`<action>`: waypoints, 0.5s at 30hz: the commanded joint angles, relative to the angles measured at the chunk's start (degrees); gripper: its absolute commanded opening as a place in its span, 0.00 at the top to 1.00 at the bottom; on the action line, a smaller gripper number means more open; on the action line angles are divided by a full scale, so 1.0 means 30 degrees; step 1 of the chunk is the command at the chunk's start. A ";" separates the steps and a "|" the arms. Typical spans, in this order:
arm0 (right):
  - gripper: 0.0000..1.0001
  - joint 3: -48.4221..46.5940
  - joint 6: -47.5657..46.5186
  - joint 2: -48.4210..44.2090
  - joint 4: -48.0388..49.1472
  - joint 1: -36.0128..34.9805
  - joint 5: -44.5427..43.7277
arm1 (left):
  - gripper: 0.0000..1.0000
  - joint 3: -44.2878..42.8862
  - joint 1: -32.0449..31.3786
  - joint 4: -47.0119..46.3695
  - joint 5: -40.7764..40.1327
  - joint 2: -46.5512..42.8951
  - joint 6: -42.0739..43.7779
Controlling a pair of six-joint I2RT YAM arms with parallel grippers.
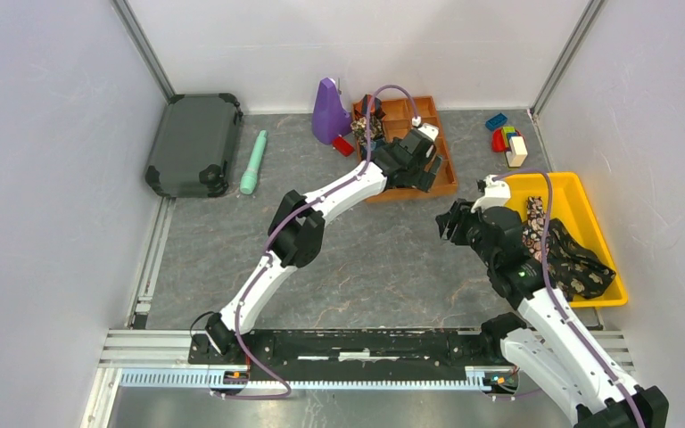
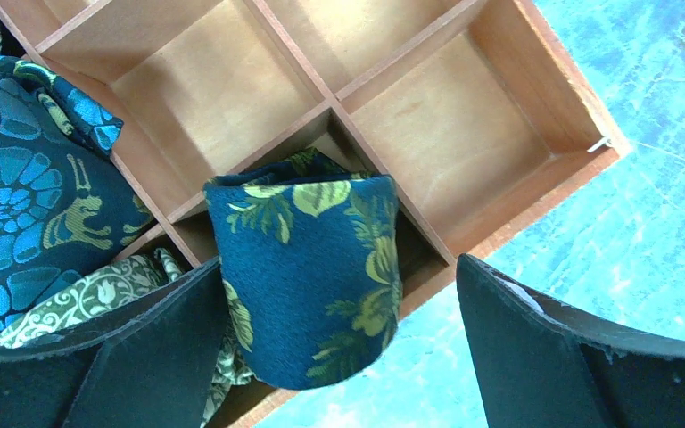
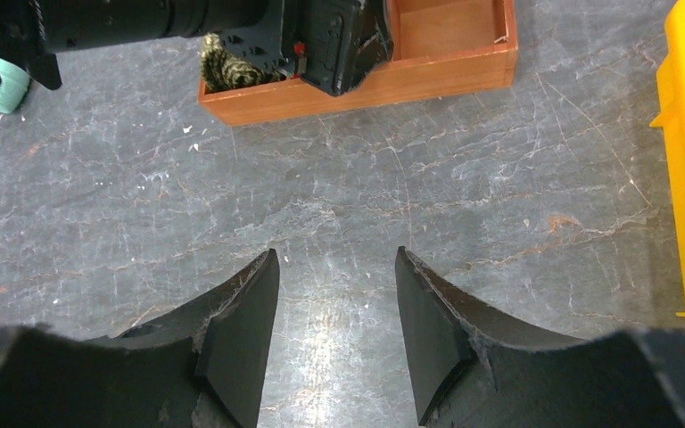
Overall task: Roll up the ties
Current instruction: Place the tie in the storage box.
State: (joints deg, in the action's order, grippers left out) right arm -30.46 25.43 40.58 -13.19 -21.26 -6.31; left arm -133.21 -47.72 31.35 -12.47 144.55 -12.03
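Note:
A rolled navy tie with gold leaves (image 2: 308, 276) stands on end in a compartment at the near edge of the wooden divided box (image 1: 447, 181). My left gripper (image 1: 415, 165) hangs over it, open; in the left wrist view the gripper (image 2: 339, 267) has its left finger against the roll and its right finger well apart from it. More rolled ties fill the neighbouring compartments: a blue patterned one (image 2: 27, 205) and a green-white one (image 2: 98, 294). Loose dark ties (image 1: 571, 259) lie in the yellow tray (image 1: 589, 192). My right gripper (image 1: 450, 223) is open and empty above the table (image 3: 337, 254).
A dark green case (image 1: 194, 143) and a mint-green stick (image 1: 254, 162) lie at the back left. A purple object (image 1: 328, 111) stands next to the box. Toy blocks (image 1: 507, 138) sit at the back right. The box's front wall (image 3: 366, 85) lies ahead of my right gripper.

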 commanded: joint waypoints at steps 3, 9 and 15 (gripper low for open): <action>0.42 -0.1327 -0.0169 -0.0569 -0.0243 0.0056 0.0047 | 0.00 0.0021 -0.0498 0.0187 -0.0165 -0.1853 0.0276; 0.42 -0.2156 -0.0555 -0.0733 -0.0642 0.0064 -0.0050 | 0.00 0.0777 -0.0666 -0.0135 -0.0748 -0.3667 0.0080; 0.39 -0.3155 -0.0965 -0.1001 -0.0751 0.0069 -0.0468 | 0.00 0.2518 -0.0702 -0.0209 -0.1437 -0.6730 0.0114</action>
State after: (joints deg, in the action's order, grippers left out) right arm -35.53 24.16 38.52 -15.66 -21.26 -6.48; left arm -127.33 -49.47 32.10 -14.13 134.65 -12.05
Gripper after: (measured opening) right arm 0.605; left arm 0.995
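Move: The tie just let go of sits in the storage box's front middle compartment, about 3 cm below the left hand and roughly 1 cm ahead and 1 cm left of it. The green-white tie lies some 8 cm left of it, level with it; the blue flowered tie is about 8 cm left and 6 cm farther out, while the front right compartment, 7 cm to its right, is empty. From the right hand the tie lies about 16 cm ahead, 7 cm left and 12 cm lower. With its fingers already wide open and staying so, the left hand backs up and away from the tie in the storage box, slowly at first, then faster, rising about 6 cm and drawing back some 2.5 cm towards its base with hardly any wrist turn. Meanwhile the empty right hand rises about 4 cm over the table in front of the box, its fingers tipping up some 5 degrees. ##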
